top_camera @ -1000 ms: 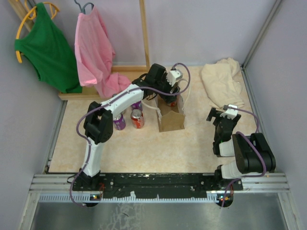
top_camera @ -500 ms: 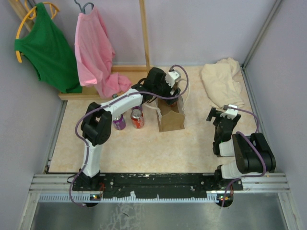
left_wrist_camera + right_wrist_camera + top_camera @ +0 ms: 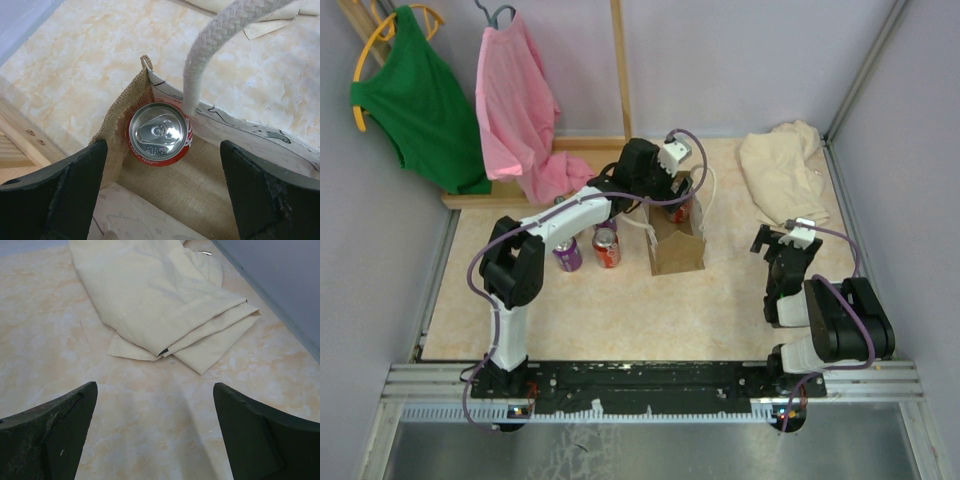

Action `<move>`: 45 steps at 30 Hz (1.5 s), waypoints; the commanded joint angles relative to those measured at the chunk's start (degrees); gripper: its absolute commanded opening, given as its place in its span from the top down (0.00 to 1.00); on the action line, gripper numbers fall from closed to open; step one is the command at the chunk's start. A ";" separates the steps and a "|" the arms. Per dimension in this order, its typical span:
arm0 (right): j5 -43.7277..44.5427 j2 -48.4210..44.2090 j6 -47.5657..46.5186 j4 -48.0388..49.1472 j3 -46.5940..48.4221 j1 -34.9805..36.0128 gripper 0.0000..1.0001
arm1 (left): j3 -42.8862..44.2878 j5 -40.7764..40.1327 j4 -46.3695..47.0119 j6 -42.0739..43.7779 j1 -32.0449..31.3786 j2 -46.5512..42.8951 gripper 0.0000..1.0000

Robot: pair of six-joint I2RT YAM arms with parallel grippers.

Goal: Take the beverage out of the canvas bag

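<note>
The canvas bag stands mid-table, tan with white rope handles. A red beverage can stands upright in the bag's far corner, its silver top showing; from above it is a spot of red. My left gripper hovers open above the bag's mouth. Its fingers straddle the can from higher up without touching it, and nothing is held. My right gripper is open and empty, low over bare table at the right.
A purple can and a red can stand just left of the bag. A folded beige cloth lies back right. Green and pink shirts hang on a wooden rack at the back left.
The left gripper's jaws have spread wider and the wrist has lifted a little up and back from the bag. The can is still in the bag. The right arm has not moved.
</note>
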 commanded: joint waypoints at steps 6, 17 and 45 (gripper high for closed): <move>0.69 0.03 0.07 2.42 1.44 0.34 0.01 | 3.02 -0.06 0.94 -1.34 0.11 3.97 0.00; 0.68 0.03 0.10 2.44 1.44 0.31 0.01 | 4.64 -1.64 -0.76 -1.67 0.11 7.55 0.00; 0.69 0.03 0.05 2.45 1.44 0.31 0.01 | 5.32 -0.19 -1.70 -2.26 0.02 5.20 1.00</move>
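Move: The last cola can stands in the far right corner of the canvas bag, about 11 cm below the left hand, some 2 cm ahead and 2 cm to its right. The bag's middle is 4 cm nearer than that can and 2 cm to the left of it. Out on the table, a red can stands about 16 cm left of the left hand and 6 cm back. From the right hand, the cola can lies about 25 cm left and 6 cm ahead. The left hand sinks about 8 cm into the bag and closes its fingers around the cola can's top. ##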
